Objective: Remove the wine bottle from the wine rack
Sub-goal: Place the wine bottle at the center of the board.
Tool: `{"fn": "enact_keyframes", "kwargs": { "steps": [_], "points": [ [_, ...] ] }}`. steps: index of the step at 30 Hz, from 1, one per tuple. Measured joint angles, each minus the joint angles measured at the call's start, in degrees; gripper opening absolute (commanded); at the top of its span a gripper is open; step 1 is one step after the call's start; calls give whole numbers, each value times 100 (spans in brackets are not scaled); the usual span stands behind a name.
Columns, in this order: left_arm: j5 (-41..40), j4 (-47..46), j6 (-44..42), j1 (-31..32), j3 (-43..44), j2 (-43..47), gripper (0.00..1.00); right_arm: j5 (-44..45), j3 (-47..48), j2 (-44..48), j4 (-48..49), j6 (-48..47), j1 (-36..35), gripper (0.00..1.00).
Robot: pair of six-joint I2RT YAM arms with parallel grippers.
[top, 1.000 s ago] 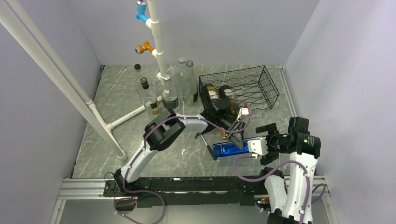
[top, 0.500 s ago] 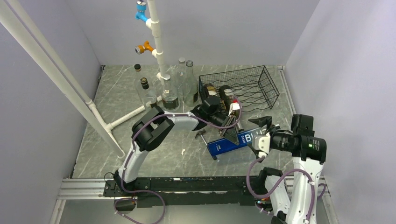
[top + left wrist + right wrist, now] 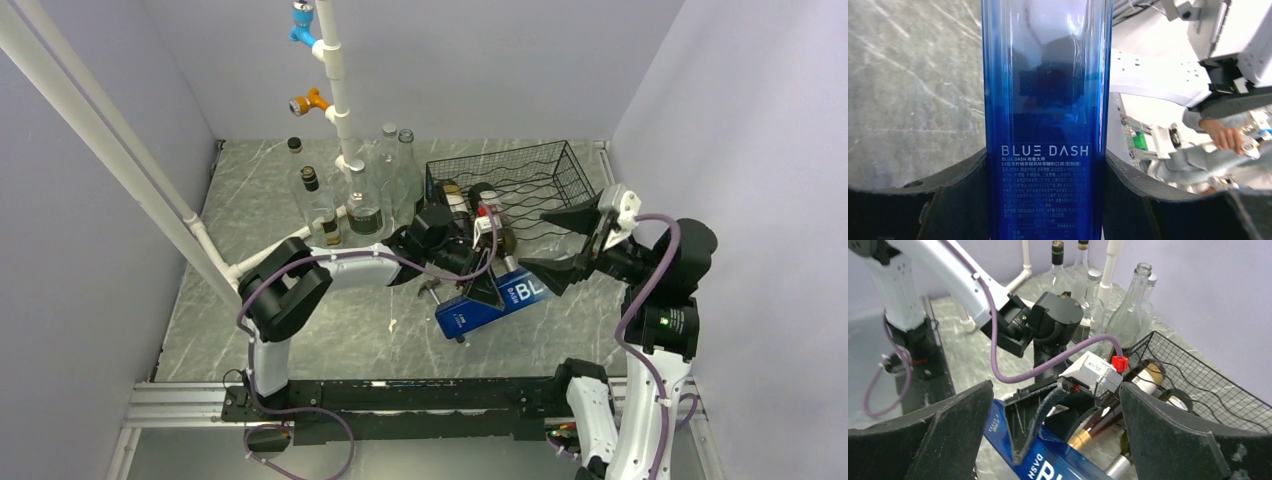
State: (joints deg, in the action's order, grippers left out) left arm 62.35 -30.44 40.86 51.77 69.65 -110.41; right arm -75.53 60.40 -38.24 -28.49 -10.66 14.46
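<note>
A blue wine bottle (image 3: pixel 497 300) labelled BLUE DASH lies slanted just in front of the wine rack (image 3: pixel 560 170), a black wire basket at the back right. My left gripper (image 3: pixel 487 290) is shut on the bottle's body; in the left wrist view both black fingers (image 3: pixel 955 192) press its flat sides (image 3: pixel 1048 100). My right gripper (image 3: pixel 533 240) hangs open above the bottle's right end, in front of the rack. From the right wrist, its jaws (image 3: pixel 1054 385) stand wide apart over the blue bottle (image 3: pixel 1048 466) and the rack (image 3: pixel 1213 372).
Two dark bottles (image 3: pixel 470 200) lie in the rack's left end. Several glass bottles (image 3: pixel 365 195) stand at the back beside a white pipe stand (image 3: pixel 335 80). A small dark tool (image 3: pixel 433 290) lies left of the blue bottle. Grey walls close in on three sides.
My right arm has risen from beside the bottle's near end and swung up toward the rack, still open. My left arm has drawn the blue bottle a little leftward.
</note>
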Motion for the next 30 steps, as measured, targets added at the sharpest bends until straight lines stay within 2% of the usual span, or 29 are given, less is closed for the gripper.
{"fn": "enact_keyframes", "kwargs": {
  "steps": [5, 14, 22, 30],
  "points": [
    [-916, 232, -216, 0, -588, 553, 0, 9, -26, 4, 946, 1644, 138, 99],
    [-2697, 236, -551, 70, -1692, 1725, 0, 208, -415, -22, 1200, 2789, 306, 98],
    [-4190, -52, -935, 492, -2396, 2479, 0, 573, -573, -251, 874, 3038, 348, 96],
    [-5910, -234, -1606, 1025, -2684, 2647, 0, 1054, -496, -741, -197, 2529, 345, 96]
  ]
}}
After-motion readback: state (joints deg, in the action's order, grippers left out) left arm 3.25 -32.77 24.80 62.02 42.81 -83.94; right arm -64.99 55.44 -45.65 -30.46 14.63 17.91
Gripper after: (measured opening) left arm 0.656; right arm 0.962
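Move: The blue wine bottle is already gripped flat in the left hand. The centre of the board lies about 22 cm ahead of that hand, 19 cm to its left and 20 cm below; the tall clear bottle stands some 30 cm ahead and 17 cm left, the hammer about 5 cm ahead and 8 cm left. From the empty right hand, the wine bottle's middle is some 18 cm straight below; the rack lies about 33 cm ahead and 3 cm right. Keeping its pinch on the wine bottle, the left hand carries it about 5 cm left and nearly 4 cm forward towards the board's centre, staying almost level while the wrist swings some 45 degrees counter-clockwise and rolls to lift the neck. The right hand, fingers still wide open, first rises a little, then sinks well below where it began while reaching forward and slightly right, tipping its fingers down towards the bottle's cap without closing on it. ##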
